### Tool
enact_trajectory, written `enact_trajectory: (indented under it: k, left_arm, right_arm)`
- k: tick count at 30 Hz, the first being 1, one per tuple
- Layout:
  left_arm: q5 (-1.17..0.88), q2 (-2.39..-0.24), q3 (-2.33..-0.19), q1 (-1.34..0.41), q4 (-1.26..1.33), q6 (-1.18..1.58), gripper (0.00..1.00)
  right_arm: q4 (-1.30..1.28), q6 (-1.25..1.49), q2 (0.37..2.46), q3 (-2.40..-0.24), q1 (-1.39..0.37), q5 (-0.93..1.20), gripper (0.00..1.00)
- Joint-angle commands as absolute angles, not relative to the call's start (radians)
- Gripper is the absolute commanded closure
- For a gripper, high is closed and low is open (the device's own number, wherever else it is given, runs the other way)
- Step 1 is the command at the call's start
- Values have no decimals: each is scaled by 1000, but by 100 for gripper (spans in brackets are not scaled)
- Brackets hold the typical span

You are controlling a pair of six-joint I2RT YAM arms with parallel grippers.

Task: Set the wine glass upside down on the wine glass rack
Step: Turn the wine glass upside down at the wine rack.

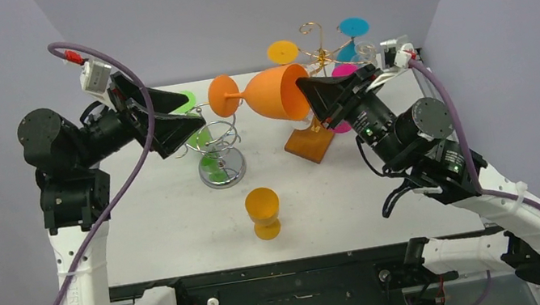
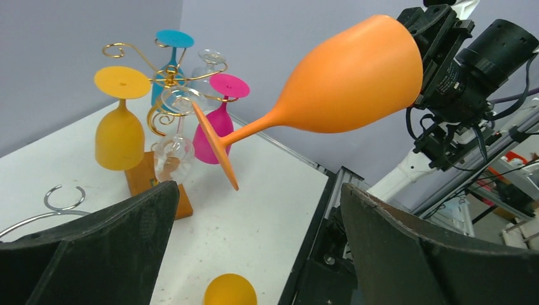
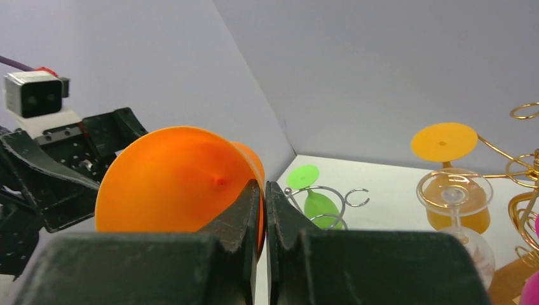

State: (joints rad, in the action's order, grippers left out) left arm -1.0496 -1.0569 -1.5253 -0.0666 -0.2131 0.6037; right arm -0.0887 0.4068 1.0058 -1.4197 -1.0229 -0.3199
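An orange wine glass [image 1: 274, 94] hangs on its side in the air, its foot [image 1: 223, 96] pointing left. My right gripper [image 1: 312, 95] is shut on its rim, one finger inside the bowl [image 3: 171, 184] and one outside. My left gripper [image 1: 190, 109] stands open just left of the foot, not touching it; in the left wrist view the glass [image 2: 356, 82] lies beyond the open jaws. A gold wire rack [image 1: 321, 54] on a wooden block behind the glass carries yellow, blue, pink and clear glasses upside down.
A silver wire rack [image 1: 221, 148] with a green glass [image 1: 203, 138] hanging in it stands at the middle left. A yellow-orange glass [image 1: 263, 212] stands on the table near the front. Grey walls close in behind and at both sides.
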Motion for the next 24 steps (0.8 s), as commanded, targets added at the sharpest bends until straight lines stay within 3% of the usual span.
enact_trajectory:
  k: [1, 5, 7, 14, 24]
  left_arm:
    - [-992, -1048, -1571, -71, -294, 503, 4]
    - [-959, -1058, -1548, -95, -291, 531, 1]
    - [-915, -1073, -1556, -120, -362, 499, 12]
    - [-832, -1091, -1580, -138, -490, 413, 26]
    - [-913, -1105, -1577, -139, -522, 422, 80]
  right_arm:
    - [-86, 364, 1007, -1443, -1040, -364, 100]
    - [-69, 320, 1039, -1458, -1112, -422, 100]
    - [-60, 291, 1056, -1469, -1155, -452, 100]
    - [-25, 228, 1075, -1476, -1226, -514, 100]
    - [23, 108, 1104, -1481, -1331, -612, 100]
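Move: The orange wine glass's foot lies about 5 cm ahead, 5 cm right and a touch below the open left fingers; the silver rack stands some 20 cm ahead, 2 cm left and 30 cm down. The right hand, still holding the glass by its rim, brings it towards the left fingers, about 16 cm left, 5 cm ahead and 5 cm below. From the right hand, the gold rack is roughly 25 cm ahead, 3 cm right and 25 cm down. Left hand sinks about 5 cm and forward, closing around the foot as the right brings the glass 5 cm left. ##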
